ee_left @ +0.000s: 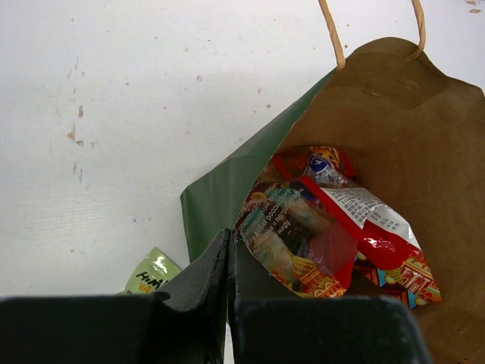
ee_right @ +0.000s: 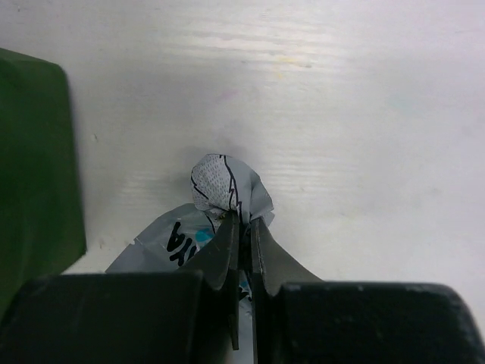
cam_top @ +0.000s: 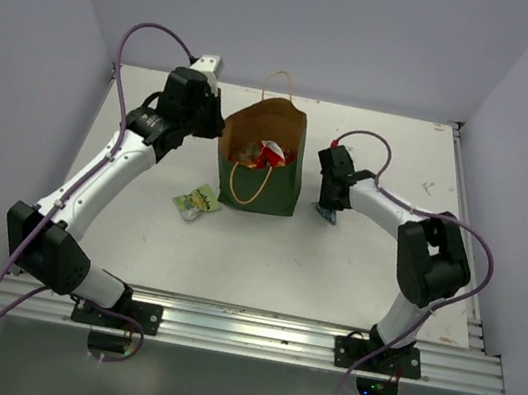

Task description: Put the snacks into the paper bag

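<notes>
The dark green paper bag (cam_top: 263, 189) stands upright at mid-table with its mouth open. Inside lie a red candy bag (ee_left: 379, 235) and another printed packet (ee_left: 284, 227). My left gripper (ee_left: 229, 236) is at the bag's left rim (ee_left: 220, 189). Its jaws are closed, with the bag's wall running in between them. A small yellow-green packet (cam_top: 197, 202) lies on the table left of the bag. Right of the bag, my right gripper (ee_right: 242, 221) is shut on the crumpled end of a grey-blue packet (ee_right: 220, 182) that rests on the table.
One of the bag's orange-tan loop handles (cam_top: 246, 184) hangs over its front and the other stands up at the back. The green bag wall (ee_right: 34, 167) stands close on the left of the right gripper. Purple walls enclose the white table (cam_top: 354, 263) on three sides.
</notes>
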Controlling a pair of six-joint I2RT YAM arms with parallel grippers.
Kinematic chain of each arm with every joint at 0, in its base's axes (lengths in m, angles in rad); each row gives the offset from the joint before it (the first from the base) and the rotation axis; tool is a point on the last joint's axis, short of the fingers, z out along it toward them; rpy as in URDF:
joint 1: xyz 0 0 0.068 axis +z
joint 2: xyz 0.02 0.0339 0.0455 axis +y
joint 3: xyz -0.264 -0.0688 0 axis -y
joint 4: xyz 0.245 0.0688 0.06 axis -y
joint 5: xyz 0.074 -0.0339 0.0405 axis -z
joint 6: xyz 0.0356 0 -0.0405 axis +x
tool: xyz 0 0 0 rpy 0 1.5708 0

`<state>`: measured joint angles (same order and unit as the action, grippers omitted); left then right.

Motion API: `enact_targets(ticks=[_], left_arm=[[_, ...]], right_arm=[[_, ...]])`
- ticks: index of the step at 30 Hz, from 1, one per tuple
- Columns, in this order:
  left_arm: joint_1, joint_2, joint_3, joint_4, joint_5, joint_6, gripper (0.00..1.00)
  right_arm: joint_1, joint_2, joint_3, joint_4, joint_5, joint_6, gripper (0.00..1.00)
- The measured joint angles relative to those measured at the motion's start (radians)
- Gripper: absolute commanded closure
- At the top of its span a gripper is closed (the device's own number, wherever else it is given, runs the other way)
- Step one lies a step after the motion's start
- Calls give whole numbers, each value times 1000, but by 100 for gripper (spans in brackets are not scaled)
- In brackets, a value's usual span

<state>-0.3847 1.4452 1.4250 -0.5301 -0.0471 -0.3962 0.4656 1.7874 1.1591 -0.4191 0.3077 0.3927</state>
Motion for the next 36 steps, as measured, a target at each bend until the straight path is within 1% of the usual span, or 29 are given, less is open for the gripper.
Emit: enact_targets(ticks=[2,5,8,11,14,16,19,23,26,27,28,29,30,31,32,34,36], left_arm=[[0,3,1,5,3,0,97],[0,6,2,11,10,3,97],[0,12,4,18,16,10,97],[0,14,4,19,18,14,98],[0,15,5,19,19,14,98],[0,16,6,19,21,14,98],[0,16,7,19,21,14,98],[0,16,8,19,21,15,98],[0,16,8,19,21,15,98],[0,16,8,19,21,15,98],[0,16,8,19,21,16,98],[0,16,8,19,21,16,98],[0,16,8,19,21,16,98],[0,16,8,19,22,16,98],[0,16,8,19,23,17,98],[0,16,8,19,26,17,98],[0,16,8,19,29,17,98]], right_arm=[[0,-27,65,-92,43,-28,100],[-1,-61,275,-174,80,-73,100],[3,-68,589,-179,84,-119,100],[19,-72,816,-178,56,-145,100],[54,-64,988,-187,-8,-151,100],[84,-50,1052,-185,-47,-151,100],[143,-8,1081,-190,-95,-151,100],[209,68,1046,-225,-148,-148,100],[241,100,976,-263,-171,-143,100],[247,105,957,-280,-173,-142,97],[250,106,942,-292,-174,-140,67],[251,106,932,-304,-176,-134,51],[250,106,929,-314,-177,-134,41],[249,106,929,-316,-178,-132,29],[248,105,929,-315,-179,-132,23],[248,97,927,-314,-180,-143,20],[249,83,922,-312,-184,-151,20]])
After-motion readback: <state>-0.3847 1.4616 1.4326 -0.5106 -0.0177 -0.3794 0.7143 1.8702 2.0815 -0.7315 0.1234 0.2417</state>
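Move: The right hand already pinches the grey packet low over the table; the bag's mouth centre is about 15 cm to its left, 4 cm farther out and 20 cm above. The green packet lies some 25 cm left of the right hand, 4 cm back and 2 cm lower. The left hand stays at the bag's left rim, with the mouth centre about 8 cm to its right, 2 cm ahead and 1 cm below. Right hand whips the held packet up some 40 cm, left, then down 15 over the bag and opens. ##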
